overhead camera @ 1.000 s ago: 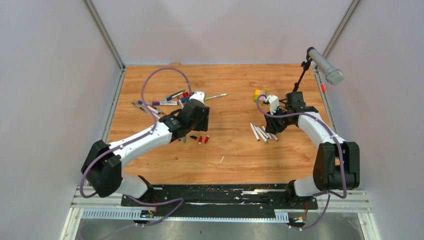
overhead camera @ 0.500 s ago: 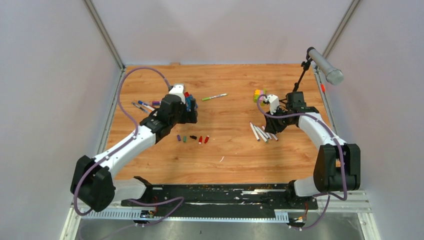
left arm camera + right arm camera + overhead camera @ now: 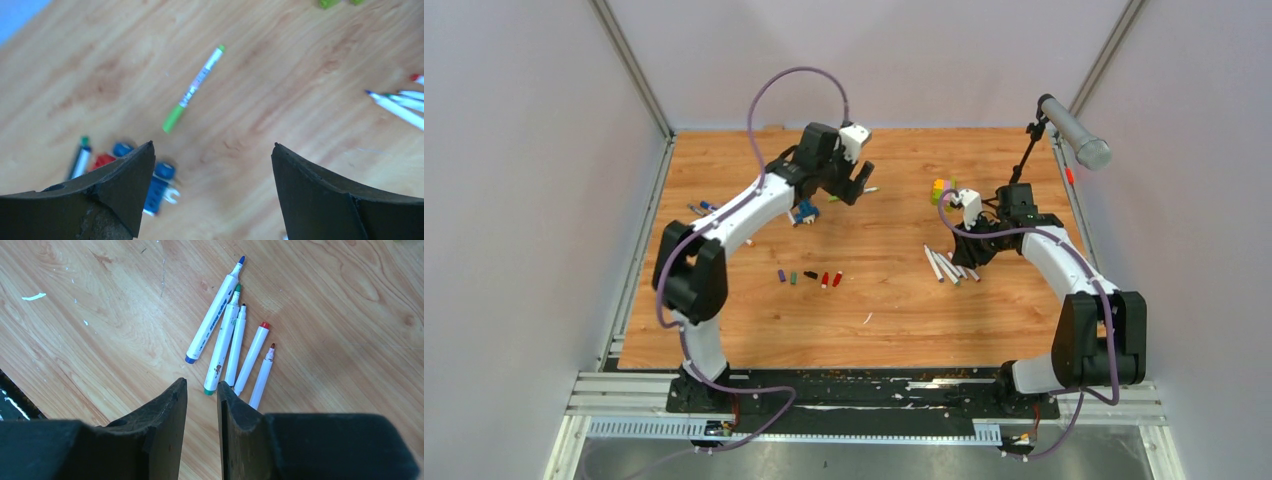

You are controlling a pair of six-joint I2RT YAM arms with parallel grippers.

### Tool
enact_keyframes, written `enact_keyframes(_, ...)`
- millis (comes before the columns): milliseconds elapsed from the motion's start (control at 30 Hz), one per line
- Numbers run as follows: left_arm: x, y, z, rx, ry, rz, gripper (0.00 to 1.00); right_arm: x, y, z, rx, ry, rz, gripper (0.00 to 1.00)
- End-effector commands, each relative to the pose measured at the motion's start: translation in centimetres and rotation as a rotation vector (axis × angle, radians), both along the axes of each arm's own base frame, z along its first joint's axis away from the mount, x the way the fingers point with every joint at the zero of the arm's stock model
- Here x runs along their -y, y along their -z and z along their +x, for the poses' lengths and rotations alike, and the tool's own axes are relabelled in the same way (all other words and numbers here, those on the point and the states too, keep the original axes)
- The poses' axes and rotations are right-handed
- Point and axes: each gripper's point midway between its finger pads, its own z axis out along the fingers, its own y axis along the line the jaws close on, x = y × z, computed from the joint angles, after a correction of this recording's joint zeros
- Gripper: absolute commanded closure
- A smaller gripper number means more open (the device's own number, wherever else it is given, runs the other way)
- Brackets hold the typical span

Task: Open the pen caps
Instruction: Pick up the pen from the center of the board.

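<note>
A green-capped pen (image 3: 194, 89) lies alone on the wood, ahead of my left gripper (image 3: 212, 150), which hovers wide open and empty above it at the far centre (image 3: 852, 188). Several loose pen caps (image 3: 810, 276) lie in a short row mid-table. Several uncapped white pens (image 3: 235, 347) lie side by side just beyond my right gripper (image 3: 201, 385). Its jaws stand a narrow gap apart with nothing between them, low over the board (image 3: 969, 250). A few capped pens (image 3: 701, 208) show at the far left; the left arm hides others.
A blue-and-red brick figure (image 3: 802, 212) lies under the left forearm, also seen in the left wrist view (image 3: 157, 185). A yellow-green-pink block stack (image 3: 942, 188) sits behind the right gripper. A black microphone stand (image 3: 1027, 155) rises at the far right edge.
The left arm swung from over the cap row up and right to the far centre above the green pen, its jaws opening wide. The right arm stayed put.
</note>
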Motion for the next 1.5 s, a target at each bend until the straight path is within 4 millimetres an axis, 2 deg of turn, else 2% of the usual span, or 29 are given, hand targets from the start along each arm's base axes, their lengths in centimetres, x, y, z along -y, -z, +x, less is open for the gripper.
enact_keyframes(0, -1.2, 2.9, 2.6, -0.020, 0.178, 0.329, 0.09, -0.8, -2.5, 0.9, 0.081, -0.046, 0.028, 0.70)
enact_keyframes(133, 0.1, 4.9, 4.9, -0.045, 0.249, 0.391, 0.18, -1.0, -2.5, 0.8, 0.079, -0.052, 0.034, 0.70)
enact_keyframes(200, 1.1, 4.8, 6.1, -0.033, 0.280, 0.374, 0.22, -1.0, -2.5, 0.7, 0.079, -0.054, 0.038, 0.70)
enact_keyframes(300, 2.1, 5.9, 7.2, -0.034, 0.322, 0.360, 0.27, -1.2, -2.6, 0.7, 0.079, -0.060, 0.042, 0.70)
enact_keyframes(333, 2.2, 6.4, 7.4, -0.036, 0.330, 0.362, 0.33, -1.3, -2.6, 0.7, 0.080, -0.063, 0.044, 0.70)
enact_keyframes(400, 2.3, 7.5, 7.9, -0.046, 0.341, 0.363, 0.36, -1.3, -2.7, 0.6, 0.080, -0.065, 0.044, 0.70)
enact_keyframes(533, 1.7, 9.7, 8.7, -0.083, 0.333, 0.347, 0.37, -1.4, -2.8, 0.6, 0.081, -0.069, 0.046, 0.70)
enact_keyframes(667, 1.2, 11.1, 9.2, -0.112, 0.325, 0.314, 0.40, -1.7, -2.8, 0.5, 0.079, -0.077, 0.049, 0.70)
enact_keyframes(1033, 0.1, 13.6, 9.9, -0.157, 0.306, 0.287, 0.50, -2.0, -2.6, 0.3, 0.075, -0.090, 0.043, 0.70)
enact_keyframes(1233, 0.2, 14.3, 9.0, -0.205, 0.310, 0.258, 0.72, -2.0, -2.6, 0.4, 0.076, -0.090, 0.042, 0.70)
enact_keyframes(1333, 0.4, 14.7, 8.2, -0.245, 0.311, 0.235, 0.75, -2.0, -2.7, 0.4, 0.081, -0.091, 0.042, 0.70)
enact_keyframes(1467, 0.4, 15.3, 7.0, -0.311, 0.297, 0.210, 0.86, -2.1, -2.9, 0.3, 0.084, -0.092, 0.045, 0.70)
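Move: Under and ahead of the wide-open left hand lies the green pen, its middle about 9 cm forward, 3 cm to the right and 15 cm down. The blue toy is roughly 13 cm to the left of that pen and 3 cm nearer the base; the yellow-green block stands some 22 cm to the pen's right, level with it. From the right hand the pen is about 21 cm ahead, 25 cm left and 7 cm lower. Dropping about 15 cm, the left hand first swoops some 8 cm forward, then sinks almost straight down to the cap end of the green pen, its wrist tipping the fingers steeply downward and turning clockwise. The fingers narrow on the way, then close and pinch the green cap where it meets the barrel, the hand easing back slightly to the right as they shut. ##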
